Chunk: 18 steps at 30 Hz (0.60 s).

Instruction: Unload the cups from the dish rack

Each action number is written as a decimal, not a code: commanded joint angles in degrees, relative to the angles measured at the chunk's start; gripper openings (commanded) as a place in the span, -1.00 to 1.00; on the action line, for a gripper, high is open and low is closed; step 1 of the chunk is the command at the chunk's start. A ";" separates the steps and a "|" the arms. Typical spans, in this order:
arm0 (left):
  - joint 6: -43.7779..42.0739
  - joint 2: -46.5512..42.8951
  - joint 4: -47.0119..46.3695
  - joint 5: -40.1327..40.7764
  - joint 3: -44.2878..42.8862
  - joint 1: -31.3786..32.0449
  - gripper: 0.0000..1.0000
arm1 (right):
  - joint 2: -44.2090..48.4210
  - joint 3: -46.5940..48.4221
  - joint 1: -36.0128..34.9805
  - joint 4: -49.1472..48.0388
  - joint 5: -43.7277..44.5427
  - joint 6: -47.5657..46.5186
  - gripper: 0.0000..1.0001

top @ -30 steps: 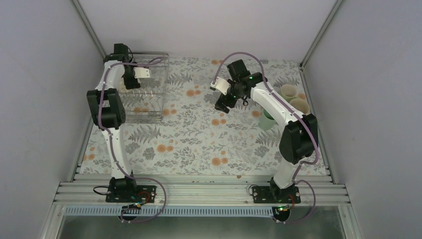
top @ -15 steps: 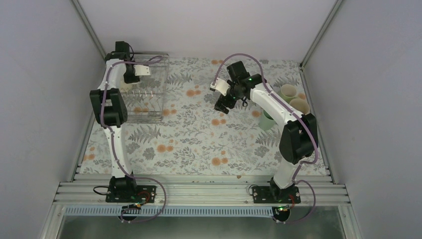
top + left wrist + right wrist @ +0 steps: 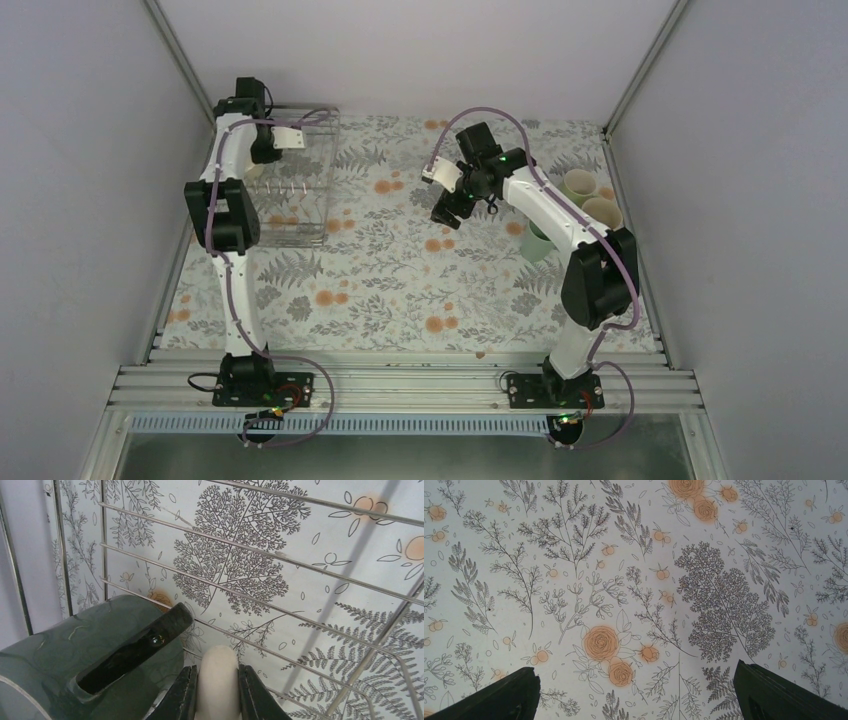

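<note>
The dish rack (image 3: pixel 318 205) stands at the back left, its wire grid (image 3: pixel 310 575) filling the left wrist view. My left gripper (image 3: pixel 217 674) reaches down into it and is shut on the curved handle of the cream-yellow mug (image 3: pixel 217 682). Close on its left sits the dark green-black mug (image 3: pixel 55 675). From above, the left gripper (image 3: pixel 258 160) is at the rack's back left corner. My right gripper (image 3: pixel 448 210) hangs open over bare tablecloth, its fingers (image 3: pixel 764 692) wide apart with nothing between them. Out of the rack at the right stand two pale cups (image 3: pixel 578 183) and a mint-green tumbler (image 3: pixel 538 242).
A flowered cloth (image 3: pixel 400 280) covers the table. Grey walls close in left, back and right, and the rack sits tight against the left wall. The cups at the right stand near the right arm's elbow (image 3: pixel 598 280).
The left gripper's jaws have closed onto the cream mug's handle, and the left arm has shifted slightly towards the back. The right arm has not moved.
</note>
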<state>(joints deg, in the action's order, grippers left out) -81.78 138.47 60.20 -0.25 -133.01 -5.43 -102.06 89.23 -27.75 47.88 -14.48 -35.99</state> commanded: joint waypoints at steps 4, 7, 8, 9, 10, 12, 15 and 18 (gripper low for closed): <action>0.91 -1.86 6.41 -1.51 -3.82 -0.07 -0.95 | 2.87 2.72 -0.55 1.35 -1.97 0.89 1.00; 0.60 -3.55 8.86 -1.63 -5.32 0.52 -0.95 | 3.18 3.25 -0.51 1.53 -2.25 1.61 1.00; 0.53 -4.10 9.82 -1.75 -6.38 0.71 -0.95 | 3.28 3.42 -0.53 1.57 -2.34 1.91 1.00; 0.42 -4.73 10.72 -2.08 -7.04 0.93 -0.95 | 3.35 3.74 -0.54 1.66 -2.43 2.15 1.00; 0.21 -5.26 11.66 -2.34 -8.50 1.09 -0.95 | 3.42 4.12 -0.55 1.94 -2.62 2.28 1.00; -0.11 -6.48 13.36 -2.63 -10.83 1.72 -0.95 | 3.79 5.05 -0.55 2.30 -2.89 2.68 1.00; 0.63 -9.18 14.47 -4.96 -13.75 2.86 -0.95 | 5.29 5.99 -0.51 1.33 -3.36 3.80 1.00; 3.98 -13.66 12.83 -11.37 -14.23 3.96 -0.95 | 6.34 6.97 -0.50 -0.46 -4.24 5.37 1.00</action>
<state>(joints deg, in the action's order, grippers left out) -80.55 135.00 73.23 -4.43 -142.98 -3.29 -99.09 93.38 -27.75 49.71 -16.27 -33.45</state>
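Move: The left hand already pinches the cream cup's handle; the cup's body lies about 5 cm to its left. The dark green mug sits in the rack some 8 cm ahead and 2 cm left, at about the same height. The open right gripper hangs roughly 38 cm right, 13 cm back and 7 cm higher. From the right gripper, the cream cup lies about 43 cm left, 13 cm ahead and 7 cm down. The left fingers keep their pinch on the cream cup's handle and raise the cup about 7 cm up out of the rack, slowly at first, then quickly, drifting back and to the right away from the dark green mug, the wrist barely turning. The right hand, fingers still wide open and empty, rises some 5 cm almost straight up over the table. ##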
